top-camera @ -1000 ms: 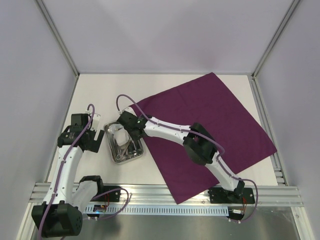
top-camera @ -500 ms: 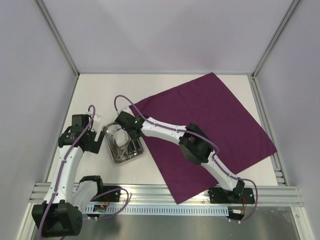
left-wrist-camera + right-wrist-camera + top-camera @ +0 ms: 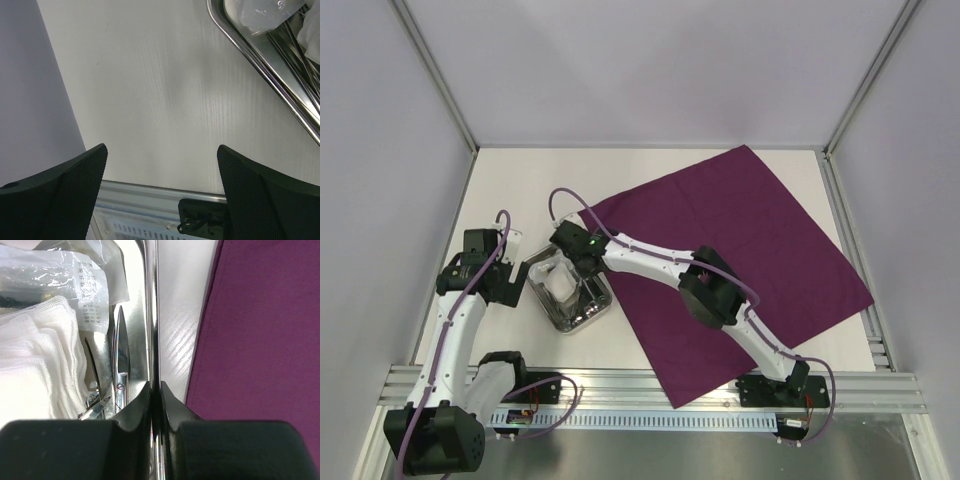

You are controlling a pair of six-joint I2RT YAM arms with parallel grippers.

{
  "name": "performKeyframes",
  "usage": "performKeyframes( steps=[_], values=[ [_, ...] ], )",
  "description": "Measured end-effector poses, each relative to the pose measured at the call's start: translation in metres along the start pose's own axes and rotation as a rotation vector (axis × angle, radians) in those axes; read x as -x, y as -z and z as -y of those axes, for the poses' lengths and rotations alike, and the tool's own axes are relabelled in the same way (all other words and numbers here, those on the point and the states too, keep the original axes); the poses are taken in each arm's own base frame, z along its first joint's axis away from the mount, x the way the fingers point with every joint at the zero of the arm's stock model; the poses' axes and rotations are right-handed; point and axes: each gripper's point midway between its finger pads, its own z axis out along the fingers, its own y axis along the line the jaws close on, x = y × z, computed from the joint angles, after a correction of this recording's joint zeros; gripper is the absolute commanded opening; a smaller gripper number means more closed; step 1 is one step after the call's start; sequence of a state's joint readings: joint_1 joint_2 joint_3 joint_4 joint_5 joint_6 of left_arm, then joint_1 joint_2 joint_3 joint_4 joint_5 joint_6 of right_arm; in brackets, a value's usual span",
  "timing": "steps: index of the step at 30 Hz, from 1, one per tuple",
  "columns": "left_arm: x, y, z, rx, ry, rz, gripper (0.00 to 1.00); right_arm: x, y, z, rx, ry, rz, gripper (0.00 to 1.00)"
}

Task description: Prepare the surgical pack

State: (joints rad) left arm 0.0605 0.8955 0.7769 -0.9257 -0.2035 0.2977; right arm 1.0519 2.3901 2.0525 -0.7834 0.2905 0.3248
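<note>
The dark purple cloth [image 3: 740,240] lies flat as a sheet on the right of the table, also visible in the right wrist view [image 3: 260,340]. The steel tray [image 3: 565,325] sits just off the cloth's left corner. It holds white gauze [image 3: 35,355], scissors [image 3: 120,355] and a clear plastic packet [image 3: 55,275]. My right gripper [image 3: 155,385] is shut on the tray's right rim [image 3: 151,315], one finger inside and one outside. My left gripper [image 3: 161,150] stands open over bare table left of the tray [image 3: 265,75], holding nothing.
White walls with metal corner posts enclose the table on three sides. An aluminium rail [image 3: 650,385] runs along the near edge, where the arm bases are bolted. The left wall stands close to my left arm [image 3: 455,320].
My right gripper has closed onto the tray's rim. The tray has turned a little and shifted slightly. The left arm has hardly moved.
</note>
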Motion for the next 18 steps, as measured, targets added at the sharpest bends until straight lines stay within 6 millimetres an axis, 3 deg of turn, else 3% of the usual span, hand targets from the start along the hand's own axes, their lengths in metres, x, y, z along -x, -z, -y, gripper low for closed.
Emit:
performKeyframes(
  steps=[10,14,18],
  values=[
    [0.000,0.000,0.000,0.000,0.000,0.001,1.00,0.000,0.018,0.012,0.042,-0.045,-0.007,0.00],
    [0.000,0.000,0.000,0.000,0.000,0.001,1.00,-0.001,0.028,0.034,0.032,-0.079,-0.010,0.00],
    [0.000,0.000,0.000,0.000,0.000,0.001,1.00,-0.009,0.025,0.060,0.011,-0.122,-0.033,0.01]
  ],
)
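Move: The right hand already pinches the tray's right rim. The middle of the purple cloth lies about 31 cm to its right, roughly level fore and aft and 3 cm below. The tray's middle is some 5 cm left and 4 cm back; the gauze stack in it lies about 7 cm left and 3 cm back. From the left hand, the cloth's middle is roughly 52 cm right, 10 cm ahead and 12 cm below. Still pinching the rim, the right hand draws the tray about 6 cm right towards the cloth, rising some 2 cm. ##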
